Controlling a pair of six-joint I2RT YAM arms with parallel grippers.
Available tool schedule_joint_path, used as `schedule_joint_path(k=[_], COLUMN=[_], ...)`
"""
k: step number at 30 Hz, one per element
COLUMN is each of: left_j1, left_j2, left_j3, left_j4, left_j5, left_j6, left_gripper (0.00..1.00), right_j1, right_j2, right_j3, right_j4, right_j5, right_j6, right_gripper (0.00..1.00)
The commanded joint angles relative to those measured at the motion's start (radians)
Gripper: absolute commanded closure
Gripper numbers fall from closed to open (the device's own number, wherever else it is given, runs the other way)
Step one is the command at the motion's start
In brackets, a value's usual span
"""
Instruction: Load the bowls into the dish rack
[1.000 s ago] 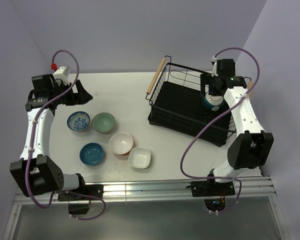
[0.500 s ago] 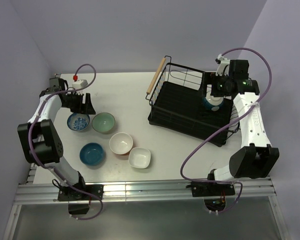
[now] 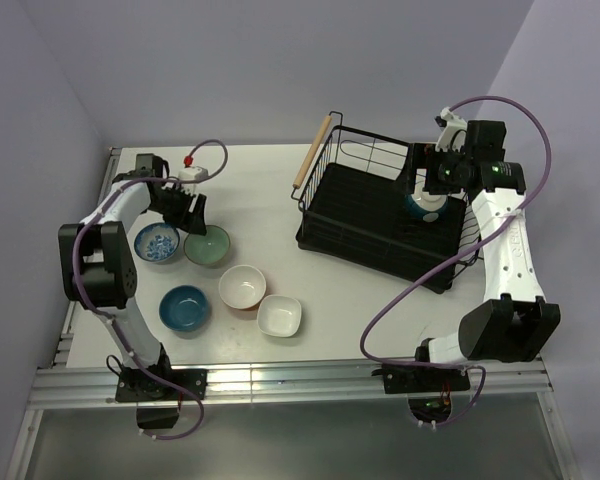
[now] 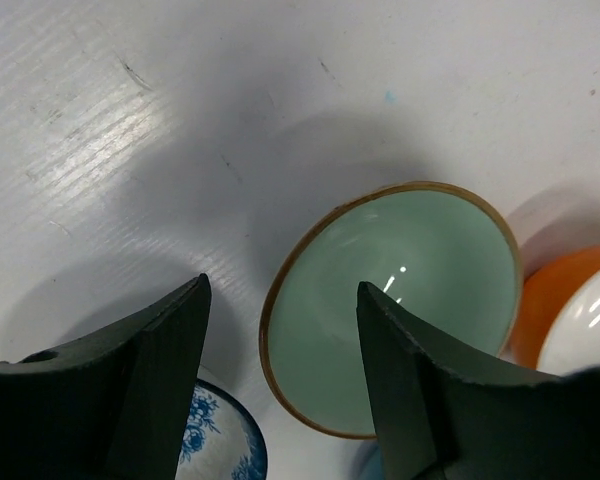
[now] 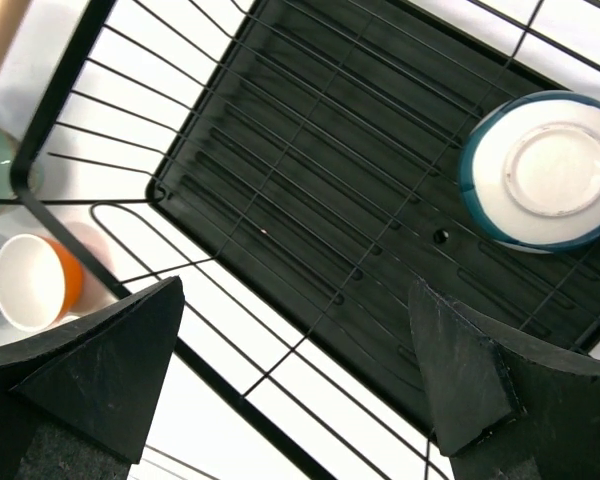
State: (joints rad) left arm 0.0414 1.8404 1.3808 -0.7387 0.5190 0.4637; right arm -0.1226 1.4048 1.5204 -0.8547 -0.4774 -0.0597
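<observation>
My left gripper (image 3: 187, 212) hangs open over the mint green bowl (image 3: 207, 245). In the left wrist view the left gripper (image 4: 283, 285) straddles the near rim of the mint bowl (image 4: 410, 290), one finger (image 4: 420, 390) above its inside, the other outside; nothing is gripped. The blue-and-white patterned bowl (image 3: 157, 242) (image 4: 215, 440) sits just left of it. A blue bowl (image 3: 184, 307), an orange-sided white bowl (image 3: 242, 287) and a squarish white bowl (image 3: 279, 316) lie nearer. An upturned blue-rimmed bowl (image 3: 425, 205) (image 5: 545, 170) rests in the dish rack (image 3: 360, 215). My right gripper (image 3: 420, 178) (image 5: 295, 290) is open above the rack.
The dish rack has a wooden handle (image 3: 313, 151) on its left end and tall wire walls (image 5: 100, 130). The bowls on the table stand close together, the patterned and mint ones almost touching. A wall runs along the table's far edge.
My left arm has come down to the mint bowl, its jaws narrowing. The right gripper has drawn back from the bowl in the rack.
</observation>
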Motion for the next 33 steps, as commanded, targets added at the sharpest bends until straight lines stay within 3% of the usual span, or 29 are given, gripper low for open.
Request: schedule_joint_path(k=[1,20,23,27,33], left_j1=[-0.015,-0.087,-0.089,-0.086,0.012], left_j2=[0.019,0.071,0.063,0.036,-0.015], left_j3=[0.034,-0.037,-0.043,-0.042,0.037], left_j4=[0.004,0.055,0.056,0.053,-0.013], left_j5=[-0.030,-0.066,-0.070,-0.063,0.055], left_j6=[0.056,0.036,0.035,0.013,-0.020], left_gripper=[0.35,0.59,0.71,0.97,1.00], right_j1=[-0.009,-0.009,-0.012,-0.020,-0.032], right_j2=[-0.044,-0.063,-0.069,-0.072,-0.092], right_j3=[0.035,0.012,0.014,0.024,0.023], right_j4=[-0.003,-0.009,-0.010,-0.010,0.003], right_j5=[-0.038,-0.038,-0.038,-0.053,-0.093], right_j6=[0.018,0.027,0.031,0.044,0.058], right_gripper=[0.00,0.00,0.00,0.00,0.00])
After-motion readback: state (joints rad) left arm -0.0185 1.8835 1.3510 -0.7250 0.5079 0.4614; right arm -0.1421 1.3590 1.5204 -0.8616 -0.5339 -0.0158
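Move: The green bowl, with its middle about 5 cm to the right of the left hand, 3 cm nearer the base and some 5 cm below, is next to be gripped. The blue-patterned bowl stands some 12 cm to the left of the green bowl, level with it; the orange-and-white bowl about 8 cm right of it and 10 cm nearer the base. For the right hand, over the rack, the green bowl is roughly 50 cm left, 1 cm back and 25 cm lower. The green bowl's left rim is taken between the left fingertips: the left hand sinks about 3.5 cm while edging some 2 cm to the right, and its partly open fingers close to nearly shut, pinching the wall, before it rises about 1 cm. The right hand, empty and wide open, eases up and slightly back over the rack, about 2 cm. ##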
